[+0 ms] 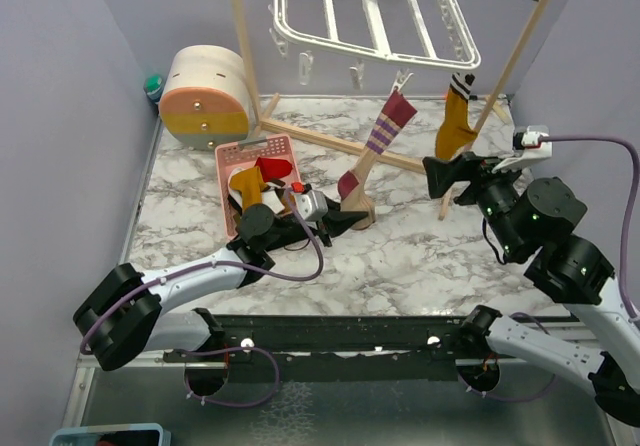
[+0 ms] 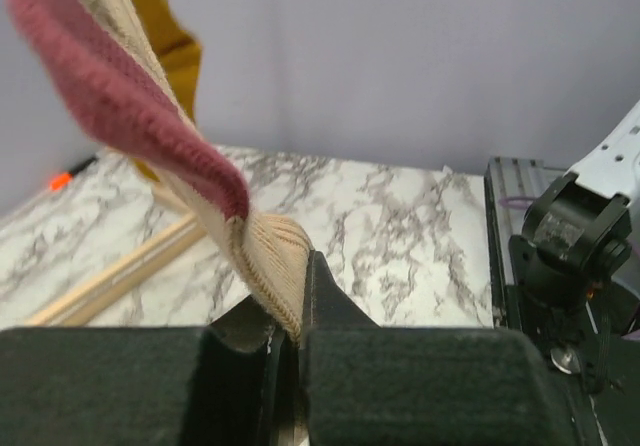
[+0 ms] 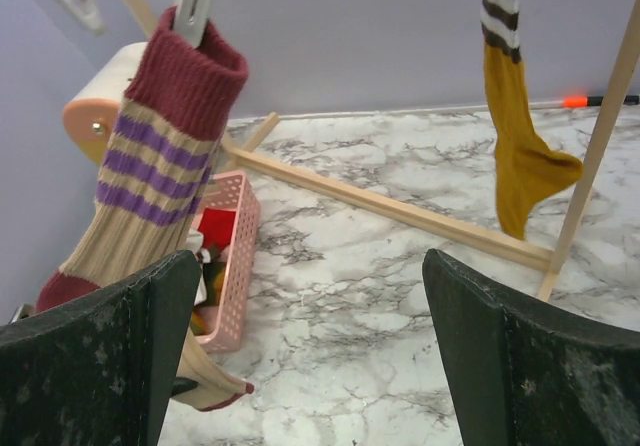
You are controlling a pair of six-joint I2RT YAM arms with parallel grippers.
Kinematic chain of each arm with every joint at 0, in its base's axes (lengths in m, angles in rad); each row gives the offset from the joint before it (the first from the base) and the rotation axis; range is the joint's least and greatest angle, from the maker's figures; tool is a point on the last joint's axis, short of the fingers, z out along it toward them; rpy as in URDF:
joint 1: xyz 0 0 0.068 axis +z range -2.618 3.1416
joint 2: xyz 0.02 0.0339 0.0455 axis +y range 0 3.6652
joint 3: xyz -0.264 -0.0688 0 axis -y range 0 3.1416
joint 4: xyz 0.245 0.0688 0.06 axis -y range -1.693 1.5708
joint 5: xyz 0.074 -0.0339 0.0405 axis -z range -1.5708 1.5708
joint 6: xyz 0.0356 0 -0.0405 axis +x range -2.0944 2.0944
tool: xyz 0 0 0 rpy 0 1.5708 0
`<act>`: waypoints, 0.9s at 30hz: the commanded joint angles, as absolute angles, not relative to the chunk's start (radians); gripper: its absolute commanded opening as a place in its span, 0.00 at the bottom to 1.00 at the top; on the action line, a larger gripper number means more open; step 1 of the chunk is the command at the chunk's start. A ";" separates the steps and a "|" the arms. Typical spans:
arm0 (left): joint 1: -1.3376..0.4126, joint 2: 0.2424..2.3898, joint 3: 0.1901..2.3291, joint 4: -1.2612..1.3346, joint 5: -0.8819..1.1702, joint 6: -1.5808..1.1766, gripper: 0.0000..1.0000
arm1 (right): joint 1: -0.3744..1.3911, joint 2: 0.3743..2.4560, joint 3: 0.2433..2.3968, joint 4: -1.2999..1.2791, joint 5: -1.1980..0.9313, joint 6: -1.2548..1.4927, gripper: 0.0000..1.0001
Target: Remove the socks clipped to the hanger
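A white plastic hanger (image 1: 370, 16) with dangling clips hangs at the back. A beige sock with purple stripes and a dark red cuff (image 1: 383, 131) (image 3: 150, 156) hangs from one clip. A mustard sock with a striped cuff (image 1: 455, 124) (image 3: 515, 156) hangs from another clip to its right. My left gripper (image 1: 352, 219) (image 2: 290, 331) is shut on the striped sock's foot end (image 2: 265, 256), well above the table. My right gripper (image 1: 440, 174) (image 3: 310, 356) is open and empty, just below the mustard sock.
A pink basket (image 1: 258, 171) (image 3: 225, 266) holds several removed socks. The light wooden rack's base rail (image 1: 335, 144) (image 3: 400, 211) lies across the marble table. A round wooden box (image 1: 205, 94) stands at the back left.
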State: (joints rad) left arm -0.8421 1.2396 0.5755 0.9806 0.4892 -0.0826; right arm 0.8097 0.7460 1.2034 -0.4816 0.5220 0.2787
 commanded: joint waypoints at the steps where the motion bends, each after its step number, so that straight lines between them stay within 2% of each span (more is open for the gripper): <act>1: -0.859 1.196 0.523 0.871 0.418 -0.064 0.00 | 0.812 0.825 1.204 -0.440 0.617 0.260 1.00; 17: -0.989 1.352 0.565 0.815 0.297 -0.024 0.00 | 0.812 1.046 1.249 -0.341 0.575 0.345 1.00; 22: -1.011 1.393 0.579 0.813 0.271 -0.009 0.00 | 0.813 1.026 1.255 -0.271 0.509 0.309 1.00; 27: -1.017 1.398 0.590 0.810 0.255 -0.005 0.00 | 0.812 0.920 1.108 -0.015 0.346 0.240 1.00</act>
State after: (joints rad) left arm -1.0016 1.3857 0.5671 0.8425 0.2768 -0.0174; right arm 0.8097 1.0061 1.1927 -0.2455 0.4820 0.2958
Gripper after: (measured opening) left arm 0.012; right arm 0.998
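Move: My left hand already holds the toe end of the striped sock; its clipped cuff is some 14 cm ahead of that hand, 6 cm to the right and 18 cm above. The pink basket lies about 22 cm ahead of it, 22 cm to the left and 25 cm below. From my open, empty right hand the cuff is about 11 cm ahead, 9 cm left and 6 cm up; the yellow sock hangs roughly 18 cm ahead, 8 cm right, about level. Keeping my pinch on the toe end, I draw it down about 9 cm with my left hand, drifting a little right once the pull is under way, my fingertips tipping down some 15 degrees. Meanwhile my right hand, fingers wide open, goes forward and left about 9 cm in all towards the cuff under its clip, dipping about 5 cm first and then partly rising again. ##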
